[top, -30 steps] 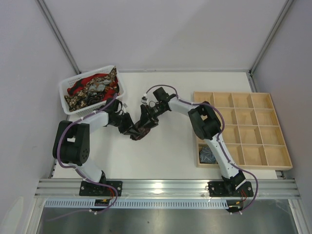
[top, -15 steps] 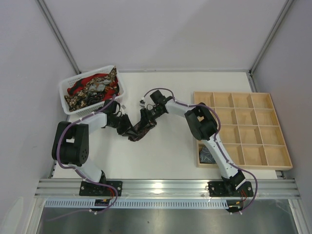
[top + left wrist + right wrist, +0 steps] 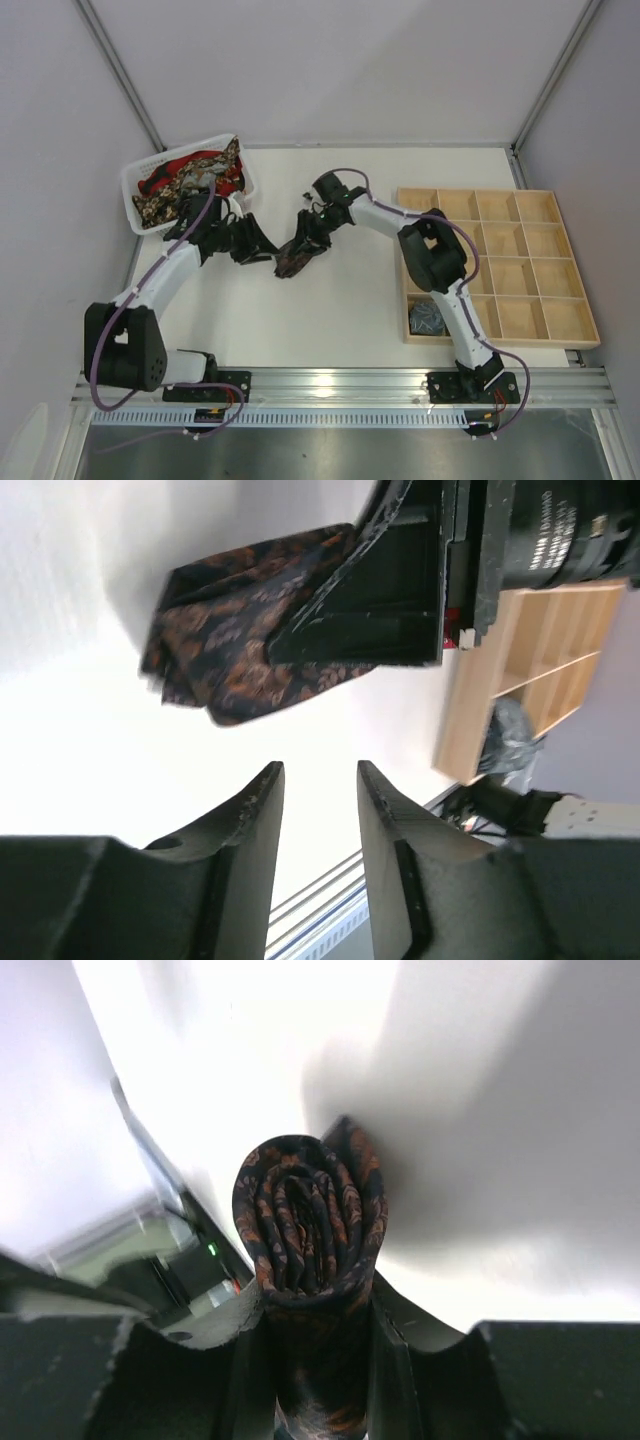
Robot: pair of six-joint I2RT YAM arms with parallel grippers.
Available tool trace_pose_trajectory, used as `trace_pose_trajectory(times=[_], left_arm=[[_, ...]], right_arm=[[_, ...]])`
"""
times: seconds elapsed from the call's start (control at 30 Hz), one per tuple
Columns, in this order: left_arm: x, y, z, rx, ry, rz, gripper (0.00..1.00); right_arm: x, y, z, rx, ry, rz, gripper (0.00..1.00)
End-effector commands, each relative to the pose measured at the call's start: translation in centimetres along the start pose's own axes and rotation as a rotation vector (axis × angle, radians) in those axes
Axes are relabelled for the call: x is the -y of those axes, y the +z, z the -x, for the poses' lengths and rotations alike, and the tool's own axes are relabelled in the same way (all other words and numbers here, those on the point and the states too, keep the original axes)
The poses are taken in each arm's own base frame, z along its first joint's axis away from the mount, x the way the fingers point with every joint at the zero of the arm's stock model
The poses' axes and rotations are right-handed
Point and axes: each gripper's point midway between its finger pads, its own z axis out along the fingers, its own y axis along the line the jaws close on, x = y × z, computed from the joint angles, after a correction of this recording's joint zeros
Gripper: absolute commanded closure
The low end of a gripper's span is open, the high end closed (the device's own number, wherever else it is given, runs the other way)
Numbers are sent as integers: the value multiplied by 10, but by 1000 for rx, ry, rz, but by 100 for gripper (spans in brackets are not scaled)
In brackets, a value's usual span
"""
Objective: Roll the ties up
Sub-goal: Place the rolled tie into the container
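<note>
A dark brown-maroon patterned tie [image 3: 292,262] is wound into a coil. My right gripper [image 3: 303,242] is shut on it just above the white table. In the right wrist view the coil [image 3: 310,1215] stands on end between the fingers [image 3: 230,1325] of my right gripper [image 3: 312,1305]. My left gripper [image 3: 266,249] is open and empty, just left of the tie and apart from it. In the left wrist view the tie [image 3: 235,630] hangs from the black right gripper [image 3: 395,590], beyond the open fingertips of my left gripper [image 3: 318,780].
A white basket [image 3: 247,163] at the back left holds several loose ties [image 3: 190,180], red and gold-black. A wooden compartment tray [image 3: 520,270] lies on the right, with a grey-blue coiled tie [image 3: 428,316] in its near left cell. It also shows in the left wrist view [image 3: 510,730].
My left gripper has let go of the tie and risen, its arm swinging outward. My right gripper has closed on the coil.
</note>
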Motion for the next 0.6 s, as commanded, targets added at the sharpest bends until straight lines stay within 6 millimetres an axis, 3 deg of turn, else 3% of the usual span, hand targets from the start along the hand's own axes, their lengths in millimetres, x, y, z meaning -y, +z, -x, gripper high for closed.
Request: trace_pose_trajectory(times=[0.0, 0.07, 0.1, 0.2, 0.27, 0.3, 0.33, 0.37, 0.4, 0.43, 0.57], left_arm=[[37, -32, 22, 128, 38, -80, 58], [44, -40, 23, 158, 36, -98, 58], [45, -42, 23, 165, 37, -103, 58], [48, -43, 17, 136, 54, -120, 59], [47, -41, 15, 105, 74, -125, 60], [47, -41, 11, 83, 73, -122, 61], [45, -40, 8, 67, 75, -122, 62], [49, -40, 4, 47, 85, -148, 62], [49, -40, 2, 44, 91, -158, 62], [48, -39, -2, 33, 89, -167, 62], [51, -35, -11, -1, 97, -189, 62]], right_arm=[[-17, -76, 30, 269, 156, -119, 100], [-9, -95, 32, 334, 295, -141, 100], [-17, -114, 36, 404, 311, -149, 100], [-12, -135, 38, 525, 388, -195, 100], [-20, -165, 39, 635, 413, -222, 100], [-7, -181, 39, 714, 502, -289, 100], [-11, -199, 32, 766, 534, -297, 100], [-2, -214, 33, 835, 578, -333, 100], [9, -228, 23, 880, 644, -389, 100], [7, -244, 17, 940, 726, -377, 100], [53, -278, -26, 1103, 1018, -445, 100]])
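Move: The right hand holds the rolled tie low over the table; the middle of the compartmented container lies about 46 cm to its right and 3 cm back, a few cm lower. A dark bundle in the container's near left compartment is some 30 cm right and 15 cm back, while the white basket of ties stands about 25 cm left and 15 cm ahead, near hand height. From the empty left hand, the container's middle is roughly 51 cm right, 2 cm back and 9 cm below. Keeping the rolled tie pinched between its fingers, the right hand sweeps it about 18 cm right towards the container while climbing steadily and easing somewhat forward, the wrist swinging some 65 degrees clockwise on the way. The left hand, already clear of the tie, rises another 5 cm with its empty fingers still parted, then all but stops. ##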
